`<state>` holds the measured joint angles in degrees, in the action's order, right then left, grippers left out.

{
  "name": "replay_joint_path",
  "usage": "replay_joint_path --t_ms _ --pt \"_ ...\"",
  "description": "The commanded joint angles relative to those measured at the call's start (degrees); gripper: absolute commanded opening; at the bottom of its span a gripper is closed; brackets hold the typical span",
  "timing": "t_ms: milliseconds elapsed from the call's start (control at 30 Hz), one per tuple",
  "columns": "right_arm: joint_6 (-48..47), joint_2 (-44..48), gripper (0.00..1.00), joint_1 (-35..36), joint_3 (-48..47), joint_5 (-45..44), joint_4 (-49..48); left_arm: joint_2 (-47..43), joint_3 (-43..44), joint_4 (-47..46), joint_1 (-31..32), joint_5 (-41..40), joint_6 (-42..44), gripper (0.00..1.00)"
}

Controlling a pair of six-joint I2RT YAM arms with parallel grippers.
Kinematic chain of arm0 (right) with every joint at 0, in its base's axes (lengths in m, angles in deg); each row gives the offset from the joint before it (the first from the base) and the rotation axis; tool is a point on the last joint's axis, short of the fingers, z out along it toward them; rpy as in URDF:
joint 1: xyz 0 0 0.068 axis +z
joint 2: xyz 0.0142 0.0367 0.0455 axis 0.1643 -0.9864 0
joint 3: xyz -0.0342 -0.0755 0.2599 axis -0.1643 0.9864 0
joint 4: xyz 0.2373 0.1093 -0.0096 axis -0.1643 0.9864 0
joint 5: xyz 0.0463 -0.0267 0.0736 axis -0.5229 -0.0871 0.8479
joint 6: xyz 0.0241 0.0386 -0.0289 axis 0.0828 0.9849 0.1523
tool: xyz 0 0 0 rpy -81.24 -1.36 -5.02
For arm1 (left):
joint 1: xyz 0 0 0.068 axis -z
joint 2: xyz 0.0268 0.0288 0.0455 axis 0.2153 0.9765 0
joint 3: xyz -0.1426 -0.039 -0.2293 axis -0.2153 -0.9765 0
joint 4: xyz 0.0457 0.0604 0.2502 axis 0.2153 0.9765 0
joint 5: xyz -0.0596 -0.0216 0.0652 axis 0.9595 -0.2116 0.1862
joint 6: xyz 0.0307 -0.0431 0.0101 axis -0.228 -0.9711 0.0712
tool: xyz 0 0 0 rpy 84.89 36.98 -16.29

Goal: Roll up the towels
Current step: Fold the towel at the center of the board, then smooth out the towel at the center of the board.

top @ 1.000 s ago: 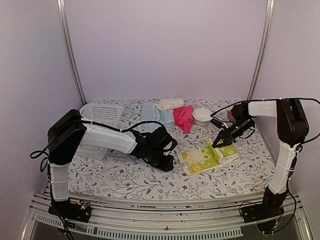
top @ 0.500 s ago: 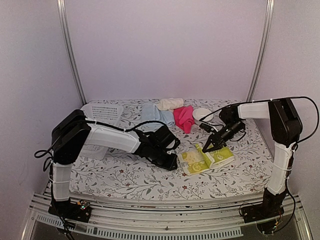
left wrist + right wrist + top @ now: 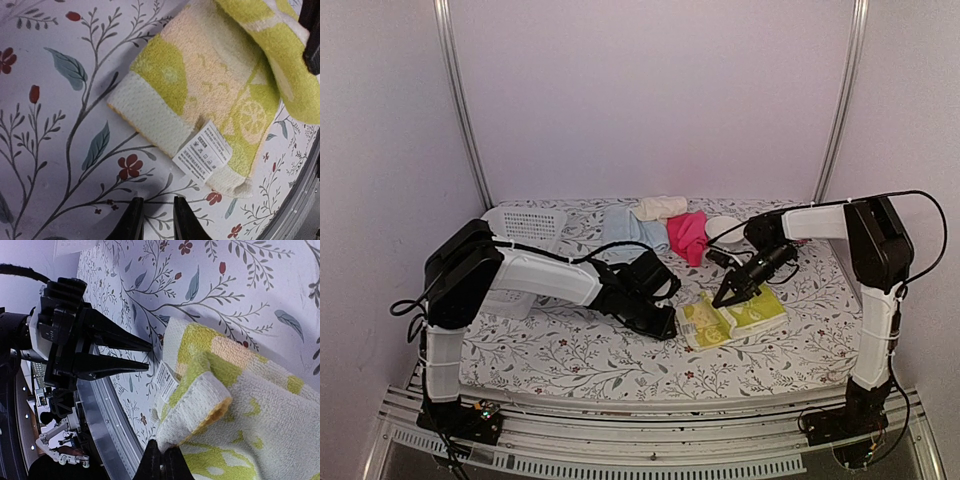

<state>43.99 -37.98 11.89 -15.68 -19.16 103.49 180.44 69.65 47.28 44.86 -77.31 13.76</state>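
Note:
The yellow-green towel (image 3: 735,315) lies on the floral cover at centre right, its right part folded over leftward. My right gripper (image 3: 724,299) is shut on the towel's white-banded edge (image 3: 200,405) and holds it lifted above the lower layer. My left gripper (image 3: 671,327) is slightly open and empty, its tips (image 3: 154,219) on the cover just short of the towel's near-left corner and white label (image 3: 205,151). It also shows in the right wrist view (image 3: 115,352). The pink towel (image 3: 687,234), light blue towel (image 3: 631,229) and cream towel (image 3: 660,207) lie at the back.
A white perforated basket (image 3: 523,228) stands at the back left behind the left arm. A white bowl (image 3: 724,230) sits next to the pink towel, just behind the right gripper. The table's metal front rail (image 3: 107,425) runs close to the towel.
My right gripper has moved left with the towel's edge, folding it over the rest of the towel. My left gripper has shifted slightly right toward the towel.

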Motion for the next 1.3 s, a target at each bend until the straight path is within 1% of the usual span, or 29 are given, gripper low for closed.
replay_joint_path --t_ms 0,400,467,533,567,600,667,767,867,1000,1133,1200,1233,1267 --pt "2.1 -1.6 0.03 1.5 -3.0 1.9 -1.6 1.7 0.5 -1.2 -0.6 0.3 -0.2 0.24" --pt "4.3 -3.1 0.04 5.2 -4.1 2.9 -2.6 1.1 -1.7 -3.1 -0.7 -0.1 -1.1 0.24" --pt "4.2 -3.3 0.06 5.6 -4.3 3.3 -2.5 0.9 -2.0 -3.2 -0.7 -0.2 -1.2 0.24" --pt "3.9 -3.6 0.15 5.8 -4.6 3.8 -2.3 0.7 -2.3 -3.2 -0.7 -0.6 -1.2 0.24" --pt "3.8 -3.7 0.26 5.8 -4.8 3.9 -2.0 0.5 -2.4 -3.2 -0.7 -0.9 -1.3 0.24" --pt "3.5 -3.7 0.33 5.8 -5.2 3.7 -1.7 0.3 -2.6 -3.2 -0.6 -1.2 -1.4 0.24" --pt "2.7 -3.2 0.39 5.8 -6.2 2.8 -0.6 -0.4 -3.2 -3.3 -0.7 -2.1 -1.5 0.24" --pt "1.1 -1.2 0.43 5.6 -6.7 1.5 0.3 -2.1 -4.4 -3.3 -0.7 -3.4 -1.6 0.24" --pt "-0.6 2.0 0.44 4.8 -6.1 -1.4 0.8 -4.0 -5.4 -3.0 -0.7 -5.4 -1.6 0.24" --pt "-3.1 6.7 0.44 1.6 -6.4 -5.6 1.3 -6.3 -4.9 -2.1 -0.7 -7.5 -0.9 0.24" --pt "-4.9 14.3 0.44 -2.3 -8.3 -15.0 -0.8 -6.9 -1.5 -1.8 -0.4 -7.4 2.0 0.26" --pt "-6.1 20.0 0.44 -2.9 -7.4 -21.5 -4.8 -6.8 1.1 -1.5 -0.2 -7.2 3.8 0.27" --pt "-6.5 23.2 0.47 -3.1 -5.6 -24.0 -8.1 -6.3 2.4 -1.4 -0.2 -6.6 4.7 0.27" --pt "-7.0 26.4 0.61 -3.2 -2.4 -26.2 -12.2 -5.8 3.7 -1.5 -0.2 -5.9 5.4 0.27"
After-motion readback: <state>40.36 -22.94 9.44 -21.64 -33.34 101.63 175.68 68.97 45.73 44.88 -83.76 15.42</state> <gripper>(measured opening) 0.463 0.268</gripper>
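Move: The right hand holds the raised end of the green-and-white towel. It is being taken to the towel's tagged left end, about 6 cm to this hand's left, 2 cm nearer the base and some 6 cm below. The pink towel lies about 21 cm ahead and 6 cm left of the right hand, the white bowl roughly 23 cm ahead and 2 cm right. From the left hand, that tagged end is about 4 cm right, 2 cm ahead and 2 cm lower. The right hand, still pinching the towel's end clear of the board, carries it about 4 cm left over the lower layer towards the tagged end, easing a little back, then opens its fingers and lets go at nearly the same height. It then rises clear some 9 cm while swinging forward and right, away from the folded towel, the wrist tilting about 30 degrees so the fingertips swing forward; the left hand, partly open beside the tagged end, at last lifts about 4 cm and goes slightly forward. ##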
